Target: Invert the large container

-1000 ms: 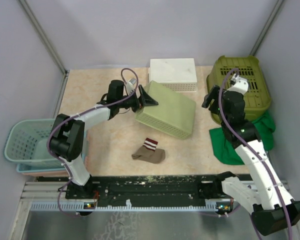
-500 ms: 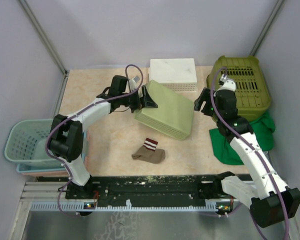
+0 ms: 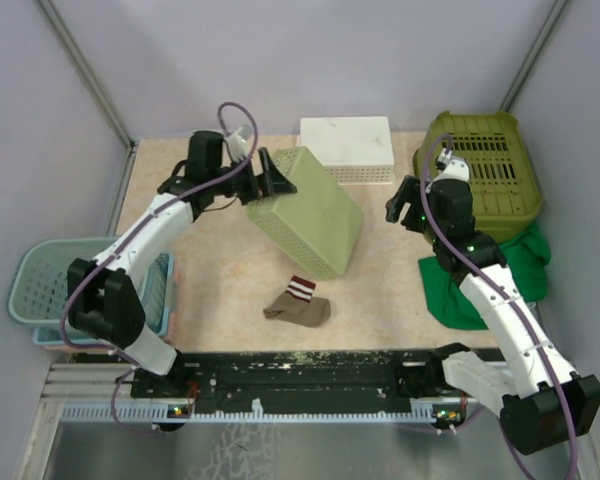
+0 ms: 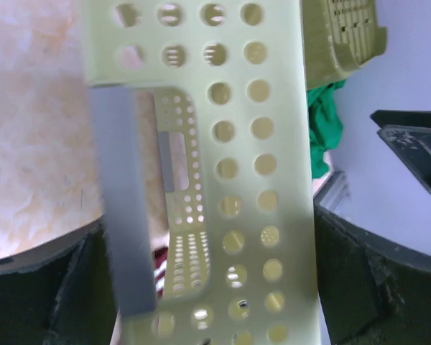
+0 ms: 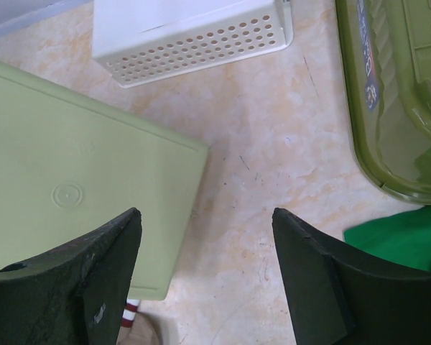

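The large light green perforated container (image 3: pixel 310 215) stands tilted steeply on its near edge at the table's middle, its flat bottom facing right. My left gripper (image 3: pixel 270 180) is open around its upper rim wall. In the left wrist view the holed wall (image 4: pixel 237 165) fills the space between my fingers (image 4: pixel 57 287). My right gripper (image 3: pixel 405 205) is open and empty, hovering just right of the container and apart from it. The right wrist view shows the container's bottom (image 5: pixel 79 187) at the left, beside my open gripper (image 5: pixel 205 212).
A white basket (image 3: pixel 346 148) lies upside down at the back. An olive basket (image 3: pixel 480 175) sits at the right on a green cloth (image 3: pixel 485 275). A striped sock (image 3: pixel 298 302) lies in front of the container. A teal basket (image 3: pixel 50 285) sits at the left edge.
My left gripper has swung up and left with the container's rim, tipping the container much steeper. My right gripper came left from over the olive basket and now holds still.
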Motion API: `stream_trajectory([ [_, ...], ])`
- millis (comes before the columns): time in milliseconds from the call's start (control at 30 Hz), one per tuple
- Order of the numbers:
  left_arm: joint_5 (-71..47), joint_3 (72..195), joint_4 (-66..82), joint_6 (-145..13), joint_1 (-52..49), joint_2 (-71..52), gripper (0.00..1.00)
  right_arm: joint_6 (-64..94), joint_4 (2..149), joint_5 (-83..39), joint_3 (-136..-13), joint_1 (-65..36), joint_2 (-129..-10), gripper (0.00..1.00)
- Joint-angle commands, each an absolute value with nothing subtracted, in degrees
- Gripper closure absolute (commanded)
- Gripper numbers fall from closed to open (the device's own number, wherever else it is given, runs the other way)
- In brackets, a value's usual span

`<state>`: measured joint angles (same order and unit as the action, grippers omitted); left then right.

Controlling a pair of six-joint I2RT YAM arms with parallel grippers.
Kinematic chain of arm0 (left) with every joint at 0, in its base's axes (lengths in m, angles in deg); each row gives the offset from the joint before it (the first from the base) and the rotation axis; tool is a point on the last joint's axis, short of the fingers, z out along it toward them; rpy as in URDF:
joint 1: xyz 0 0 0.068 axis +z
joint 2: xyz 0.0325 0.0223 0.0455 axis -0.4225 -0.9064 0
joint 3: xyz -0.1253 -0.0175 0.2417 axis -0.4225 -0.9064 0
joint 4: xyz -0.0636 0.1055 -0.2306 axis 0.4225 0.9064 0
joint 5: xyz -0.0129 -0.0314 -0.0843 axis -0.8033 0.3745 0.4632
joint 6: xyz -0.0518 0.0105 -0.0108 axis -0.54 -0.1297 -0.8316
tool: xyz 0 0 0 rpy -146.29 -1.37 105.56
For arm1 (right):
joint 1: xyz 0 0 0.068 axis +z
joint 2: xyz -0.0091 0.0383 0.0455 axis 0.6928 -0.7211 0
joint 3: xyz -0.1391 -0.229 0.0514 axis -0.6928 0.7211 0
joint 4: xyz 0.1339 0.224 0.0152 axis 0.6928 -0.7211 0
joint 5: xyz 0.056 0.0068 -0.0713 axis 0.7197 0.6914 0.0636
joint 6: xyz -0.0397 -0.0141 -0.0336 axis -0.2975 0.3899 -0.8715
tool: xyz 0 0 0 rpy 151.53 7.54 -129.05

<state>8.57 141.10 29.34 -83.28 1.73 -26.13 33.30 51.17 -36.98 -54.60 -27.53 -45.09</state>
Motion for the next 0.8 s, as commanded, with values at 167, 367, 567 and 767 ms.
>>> stream_trajectory([
  [167, 20.68, 129.86, 15.65, -98.23, 14.81, -23.74, 0.01, 32.61, 53.10, -36.76, -55.52, -27.77, -43.78, 0.26],
  [367, 1.84, 136.18, 32.51, -86.07, 18.68, -24.68, 0.01, 32.25, 52.18, -37.69, -55.07, -27.81, -42.54, 0.25],
  [567, -6.19, 137.90, 36.62, -79.97, 19.77, -25.38, 0.01, 32.14, 52.43, -37.61, -54.49, -27.77, -42.35, 0.25],
  [767, 9.20, 132.66, 28.63, -88.20, 24.40, -24.86, 0.01, 32.14, 52.60, -37.40, -54.64, -27.77, -42.50, 0.24],
])
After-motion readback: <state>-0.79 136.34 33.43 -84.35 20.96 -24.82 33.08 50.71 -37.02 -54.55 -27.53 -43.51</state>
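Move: The left hand, fingers wide open, is right at the raised handle end of the tilted light-green container, whose middle lies about 5 cm back, 6 cm to the right and 9 cm below. The white basket is roughly 14 cm ahead and 17 cm right, some 15 cm lower; the sock is about 21 cm back, 4 cm right and 20 cm below. From the idle right hand, the container's middle is about level ahead, 22 cm left and 10 cm below. The left hand backs out from the raised handle end of the light-green container, going about 16 cm left and about a third as far forward while it sinks a little, so the end wall no longer lies between the fingers. The wrist swings roughly 25 degrees counter-clockwise on the way, and the fingers stay wide open throughout, ending clear of the container on its forward-left side. ##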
